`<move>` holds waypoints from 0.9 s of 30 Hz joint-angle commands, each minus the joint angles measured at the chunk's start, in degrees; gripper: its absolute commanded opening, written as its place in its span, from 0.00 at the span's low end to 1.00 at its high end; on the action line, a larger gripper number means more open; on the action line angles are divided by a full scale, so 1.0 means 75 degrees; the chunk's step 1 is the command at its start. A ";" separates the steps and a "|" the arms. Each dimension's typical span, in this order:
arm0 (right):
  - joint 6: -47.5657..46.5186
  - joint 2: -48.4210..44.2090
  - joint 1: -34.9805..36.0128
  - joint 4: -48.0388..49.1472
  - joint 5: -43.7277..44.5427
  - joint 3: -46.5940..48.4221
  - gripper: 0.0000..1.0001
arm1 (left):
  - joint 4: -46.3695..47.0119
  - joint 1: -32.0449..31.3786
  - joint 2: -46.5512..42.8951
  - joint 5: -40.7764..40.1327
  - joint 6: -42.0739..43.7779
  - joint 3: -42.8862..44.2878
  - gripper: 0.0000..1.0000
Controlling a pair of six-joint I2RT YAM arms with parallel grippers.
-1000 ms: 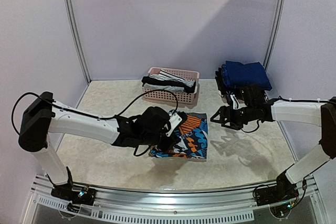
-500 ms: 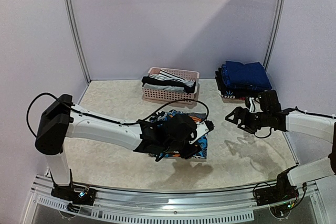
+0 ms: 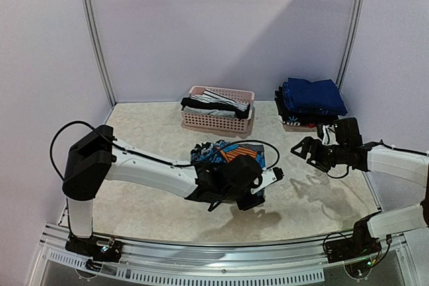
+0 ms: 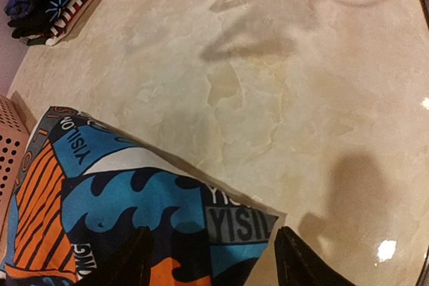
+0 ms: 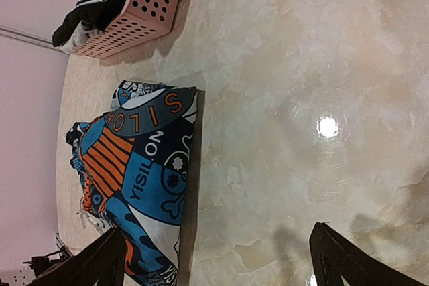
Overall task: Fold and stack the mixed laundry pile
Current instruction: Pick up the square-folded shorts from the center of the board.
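Observation:
The orange-blue-black-white patterned garment (image 3: 231,154) lies folded on the table's middle, also seen in the left wrist view (image 4: 134,199) and the right wrist view (image 5: 137,172). My left gripper (image 3: 271,177) hovers over its near right corner, open (image 4: 214,262), the jaws wide to either side of the cloth corner and pinching nothing. Off to the right, my right gripper (image 3: 301,151) is open and empty (image 5: 218,259) over bare table. Black-and-white striped pieces (image 3: 216,102) fill the pink basket (image 3: 221,124).
A stack of folded dark blue clothes (image 3: 312,97) sits at the back right by the wall, also seen in the left wrist view (image 4: 40,1). The basket (image 5: 151,11) stands at the back centre. A metal rail (image 3: 214,259) runs along the near edge.
My left gripper swept right across the patterned garment, and its jaws opened. The right arm drew back to the right, its jaws opening wider.

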 commanded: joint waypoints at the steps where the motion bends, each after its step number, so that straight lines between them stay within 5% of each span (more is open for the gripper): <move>1: 0.0029 -0.0116 -0.0070 0.0156 0.0061 -0.0109 0.96 | -0.0187 -0.0260 0.0392 -0.0074 0.0185 0.0373 0.60; 17: 0.0065 0.0170 -0.0073 0.0383 -0.0278 -0.0139 0.96 | -0.0368 -0.0581 0.1368 -0.1822 0.0702 0.0719 0.49; 27: 0.0278 0.0775 -0.0073 0.0784 -0.0983 -0.0043 0.97 | 0.1042 -0.0595 0.1555 -0.2330 0.0930 0.0176 0.09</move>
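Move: Just ahead of and under the left hand, about 6 cm down, is the near right corner of the folded shorts; their middle lies some 12 cm ahead and 11 cm to the left. Beyond the shorts stands the laundry basket, about 38 cm ahead and 15 cm left of the hand, while the folded stack is about 37 cm ahead and 22 cm right. From the right hand, the shorts' middle lies roughly 22 cm left, 2 cm ahead and 10 cm down. Sinking about 5 cm onto the near right corner of the shorts, the left hand first eases back and right a centimetre or so, then works forward again by about 2 cm. The fingers swing some 15 degrees to point more forward, and close from well open to nearly shut, beginning to pinch the cloth corner between their tips. ##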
